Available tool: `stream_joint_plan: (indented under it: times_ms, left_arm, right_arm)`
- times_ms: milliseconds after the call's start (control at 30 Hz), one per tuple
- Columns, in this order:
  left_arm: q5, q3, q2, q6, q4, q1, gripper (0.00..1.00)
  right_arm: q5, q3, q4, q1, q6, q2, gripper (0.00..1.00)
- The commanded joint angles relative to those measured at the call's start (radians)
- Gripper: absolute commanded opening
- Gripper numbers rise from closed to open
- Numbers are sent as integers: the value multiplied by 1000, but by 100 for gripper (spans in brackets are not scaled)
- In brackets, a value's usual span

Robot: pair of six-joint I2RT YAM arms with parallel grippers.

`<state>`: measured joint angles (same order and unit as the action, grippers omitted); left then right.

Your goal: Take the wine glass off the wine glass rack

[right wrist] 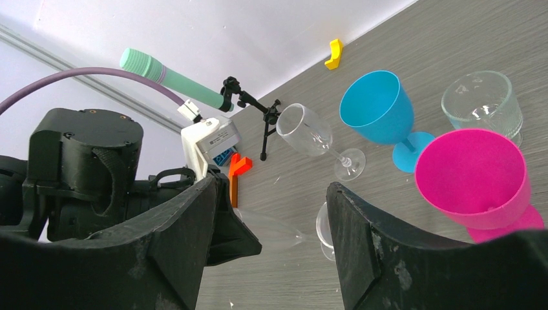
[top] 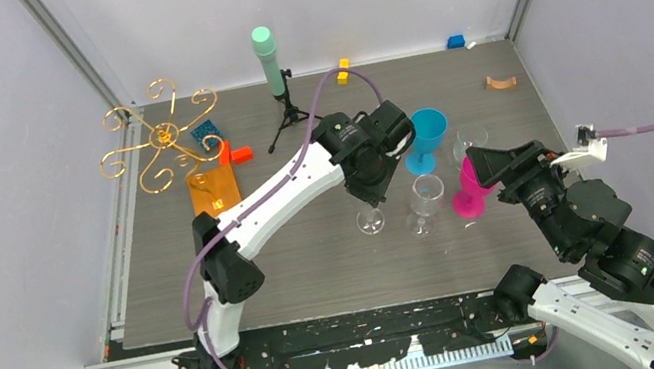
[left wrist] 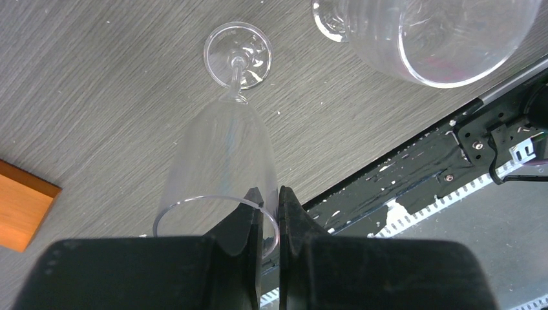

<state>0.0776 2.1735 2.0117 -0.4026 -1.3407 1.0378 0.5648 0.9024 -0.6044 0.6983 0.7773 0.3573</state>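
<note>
The wine glass rack (top: 162, 137), gold wire scrolls over an orange wooden base (top: 214, 190), stands at the table's far left; I see no glass on its arms. A clear wine glass (left wrist: 220, 161) is mid-table, its foot (left wrist: 238, 55) down at the table surface. My left gripper (left wrist: 271, 206) is shut on its rim, one finger inside the bowl and one outside. In the top view this gripper (top: 373, 181) is right above the glass's foot (top: 370, 221). My right gripper (right wrist: 271, 213) is open and holds nothing, beside a pink goblet (right wrist: 472, 171).
Right of the held glass stand another clear wine glass (top: 425, 198), a blue goblet (top: 426, 136), the pink goblet (top: 469, 195) and a clear tumbler (top: 469, 139). A black tripod with a mint-green cylinder (top: 269, 63) stands at the back. Small orange (top: 236, 153) and yellow (top: 343, 71) pieces lie near it.
</note>
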Motion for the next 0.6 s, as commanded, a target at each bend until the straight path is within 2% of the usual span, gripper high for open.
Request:
stream_joint_plan:
  times_ms: [0,300,367,567]
  left_arm:
    - [-13,44,4,23,-23,-1,6]
    - [13,132,1,56,-37,-1,36]
    - [24,173,-4,65,-41,-1,46]
    - [34,201,-68,84,-15,-2,65]
  right_arm:
    - [35,0,7,1,18,-18,68]
    - [61,4,-14,1,34,-31,68]
    - [63,8,-19,1,34,-33,68]
    - [68,22,-34,1,28,-38,68]
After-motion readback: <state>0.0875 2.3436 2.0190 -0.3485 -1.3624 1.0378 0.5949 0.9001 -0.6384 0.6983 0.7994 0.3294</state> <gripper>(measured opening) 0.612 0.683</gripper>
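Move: The left gripper's fingers are shut on the rim of a clear wine glass; the glass's middle is about 3 cm ahead, 1 cm to the left and 8 cm below. The nearest standing glass is some 12 cm to the hand's right and 1 cm ahead, the rear clear glass 16 cm ahead and 4 cm right, the blue glass 15 cm ahead and 15 cm right. From the right hand, the held glass lies roughly 24 cm left, 6 cm ahead and 22 cm below. Keep the left gripper in place over the table and open its fingers to a little over half, letting go of the glass's rim. Once they part, bring it up about 4.5 cm, clear of the bowl, with the fingertips tilting less than 10 degrees farther forward and to the right. ##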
